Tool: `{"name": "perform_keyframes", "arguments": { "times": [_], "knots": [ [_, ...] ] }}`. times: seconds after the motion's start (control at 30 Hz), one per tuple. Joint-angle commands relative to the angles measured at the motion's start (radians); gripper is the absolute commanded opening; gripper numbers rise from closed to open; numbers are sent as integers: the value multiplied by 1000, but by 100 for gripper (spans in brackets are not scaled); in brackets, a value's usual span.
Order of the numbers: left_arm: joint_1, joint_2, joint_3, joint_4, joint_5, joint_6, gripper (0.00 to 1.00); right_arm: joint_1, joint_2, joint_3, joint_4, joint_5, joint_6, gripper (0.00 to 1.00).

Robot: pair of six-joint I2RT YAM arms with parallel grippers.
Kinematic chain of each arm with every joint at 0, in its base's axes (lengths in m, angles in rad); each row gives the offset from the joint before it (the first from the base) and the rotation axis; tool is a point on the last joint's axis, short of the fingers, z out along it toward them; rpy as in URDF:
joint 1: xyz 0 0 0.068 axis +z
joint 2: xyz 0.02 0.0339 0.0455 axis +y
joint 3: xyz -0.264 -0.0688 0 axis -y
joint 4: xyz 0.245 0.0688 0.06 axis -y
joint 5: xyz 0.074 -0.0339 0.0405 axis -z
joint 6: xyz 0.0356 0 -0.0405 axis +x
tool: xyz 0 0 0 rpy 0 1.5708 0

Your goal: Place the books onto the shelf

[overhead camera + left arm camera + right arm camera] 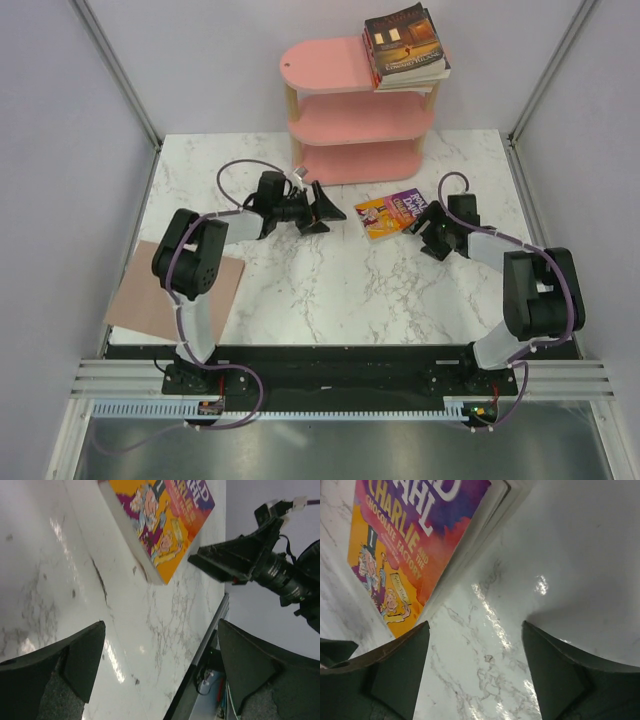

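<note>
The pink three-tier shelf (340, 70) stands at the back of the table, with a stack of books (405, 45) lying on the right side of its top board. One purple-yellow Roald Dahl book (392, 213) (160, 520) (410, 545) lies flat on the marble between the two arms. My left gripper (333, 212) (161, 630) is open just left of the book, holding nothing. My right gripper (422, 228) (475, 627) (235, 560) is open just right of the book, low over bare marble, with the book's edge beside its left finger.
A plain tan-pink flat sheet (175, 290) overhangs the table's front left edge beside the left arm's base. Grey walls close in the marble table (330, 300) on three sides. The shelf's two lower boards (355, 125) hold nothing I can see.
</note>
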Motion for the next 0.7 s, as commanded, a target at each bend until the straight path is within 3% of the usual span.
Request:
{"name": "perform_keyframes", "arguments": {
  "times": [0.0,0.13,0.23,0.3,0.37,0.47,0.53,0.67],
  "knots": [
    [-51,58,269,-217,-171,130,100,3,66,-59,271,-125,146,83],
    [-126,170,553,-503,-348,307,98,0,121,-99,444,-163,256,82],
    [-159,240,644,-560,-416,344,86,1,153,-127,521,-171,298,82],
    [-166,283,678,-580,-445,338,66,0,167,-150,559,-172,335,82],
    [-171,314,695,-606,-456,322,31,1,187,-165,589,-166,352,82],
    [-182,374,724,-632,-480,314,10,1,207,-179,616,-160,363,82],
    [-192,413,742,-638,-482,307,3,0,216,-184,642,-159,370,81],
    [-215,456,771,-646,-504,291,2,3,233,-188,670,-131,379,81]
  ]
}}
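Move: To the right of the left hand by about 19 cm, some 6 cm farther out and 7 cm lower, the Roald Dahl book lies flat. From the right hand, just off its near long edge, the book's middle is about 9 cm left, 7 cm ahead and 3 cm lower. The shelf's bottom tier stands roughly 17 cm beyond the book and 11 cm to its left. Swinging about 8 cm forward and 8 cm right, the left hand rises a little, then drops to 5 cm below its start at the book's left short edge, shutting its wide-open fingers and tipping them downward. The right hand slides about 4 cm forward and 4 cm left, nearly level and still open, rolling its left side up some 25 degrees, so one finger comes over the cover and the other beside the near page edge. ##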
